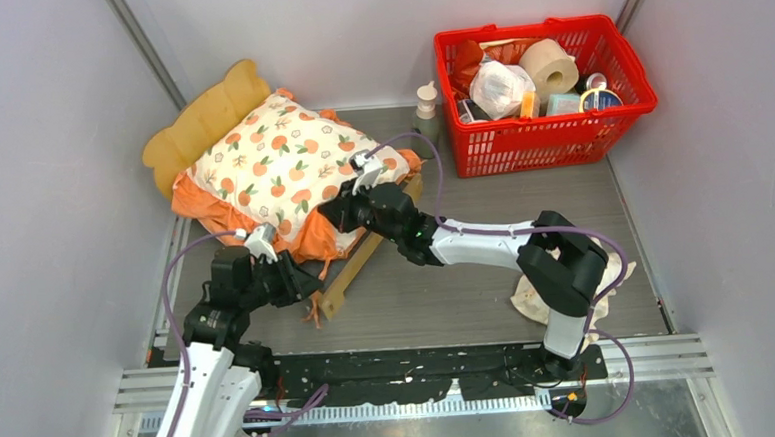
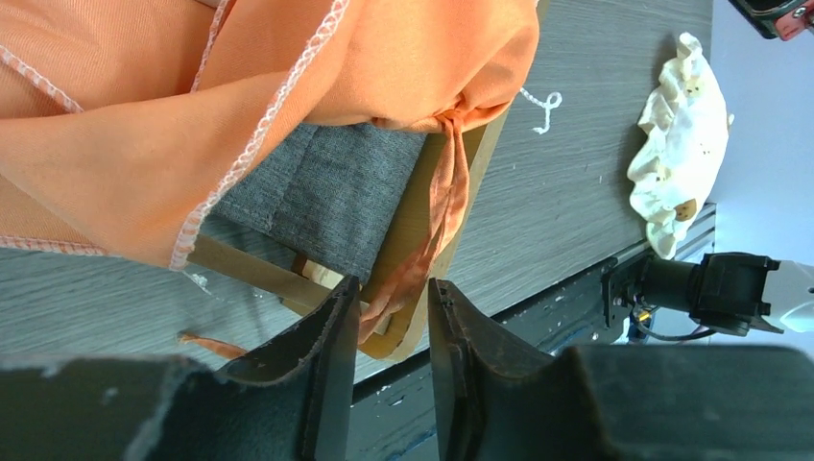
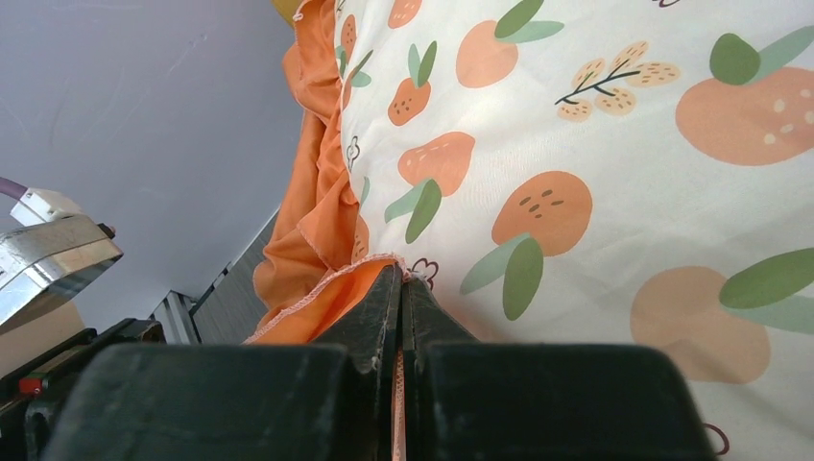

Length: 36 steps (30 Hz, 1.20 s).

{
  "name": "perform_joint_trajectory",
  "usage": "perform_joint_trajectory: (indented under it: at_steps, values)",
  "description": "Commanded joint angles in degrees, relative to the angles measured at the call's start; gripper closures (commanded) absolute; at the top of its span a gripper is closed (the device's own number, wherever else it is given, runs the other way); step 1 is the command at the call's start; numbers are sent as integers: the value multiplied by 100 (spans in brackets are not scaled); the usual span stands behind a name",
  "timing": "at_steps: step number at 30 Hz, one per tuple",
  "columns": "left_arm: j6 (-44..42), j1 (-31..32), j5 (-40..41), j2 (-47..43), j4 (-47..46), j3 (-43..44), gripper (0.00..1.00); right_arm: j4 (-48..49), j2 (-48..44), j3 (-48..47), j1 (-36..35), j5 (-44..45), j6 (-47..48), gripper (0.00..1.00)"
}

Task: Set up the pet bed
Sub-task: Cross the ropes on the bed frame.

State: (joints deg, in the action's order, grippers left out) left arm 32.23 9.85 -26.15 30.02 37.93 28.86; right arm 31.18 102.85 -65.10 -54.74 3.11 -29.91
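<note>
The pet bed (image 1: 203, 118) stands at the back left, its wavy wooden headboard against the wall and its foot rail (image 1: 364, 265) toward me. A cream orange-print cushion (image 1: 291, 163) lies on it, orange ruffles spilling over the sides. My right gripper (image 1: 341, 209) is shut on the ruffle's stitched edge (image 3: 317, 288) at the cushion's near side. My left gripper (image 2: 394, 288) is open at the bed's near corner, where an orange tie (image 2: 446, 221) hangs past the wood frame (image 2: 432, 259) between its fingertips. The grey base panel (image 2: 336, 202) shows under the ruffle.
A red basket (image 1: 544, 135) full of household items stands at the back right, with a small bottle (image 1: 426, 104) beside it. A cream frilled pillow (image 1: 538, 296) lies on the table under my right arm. Walls close in the left and right sides.
</note>
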Motion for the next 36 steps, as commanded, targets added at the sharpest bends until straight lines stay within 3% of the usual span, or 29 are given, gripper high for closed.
perform_joint_trajectory:
  at_steps: [1,5,9,16,20,30,36]
  values:
    - [-144,44,-213,89,-459,7,71,243,40,-230,41,-52,-105,95]
    - [-176,44,-211,-30,-538,96,100,265,42,-220,44,-115,-158,95]
    - [-255,44,28,32,-579,278,100,212,42,-269,71,-215,-192,92]
    - [-358,44,541,682,-471,971,100,-88,-233,-226,82,-224,-208,58]
    - [-318,46,956,1024,-951,1147,100,-185,-654,44,82,-193,-230,48]
    - [-426,44,1178,2202,-1246,1907,100,-473,-1779,1100,-240,279,-553,40]
    - [-545,44,1234,2427,-1264,2233,100,-652,-1729,1108,-1072,846,-381,39]
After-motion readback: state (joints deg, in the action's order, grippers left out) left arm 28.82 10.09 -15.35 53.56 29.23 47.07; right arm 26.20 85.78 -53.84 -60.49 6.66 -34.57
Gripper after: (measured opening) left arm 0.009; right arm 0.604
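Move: The orange rope hangs right at the left hand's open fingertips, its middle about 1 cm ahead and 3 cm below. The bed frame's near corner is some 5 cm back, 2 cm to the right and 8 cm below; the orange flap is roughly 14 cm ahead, 1 cm to the right and 3 cm above. The right hand still pinches that flap at its fingertips; from it the rope lies about 14 cm back, 1 cm left and 6 cm below. Staying almost in place at first, the left hand shuts on the rope at its fingertips, then goes forward about 10 cm and up 5 to 6 cm, over the cushion's near edge to the flap. Meanwhile the right hand opens, lets go of the flap and backs off towards the frame corner, some 7 cm back, with about 3.5 cm each of right and up. ##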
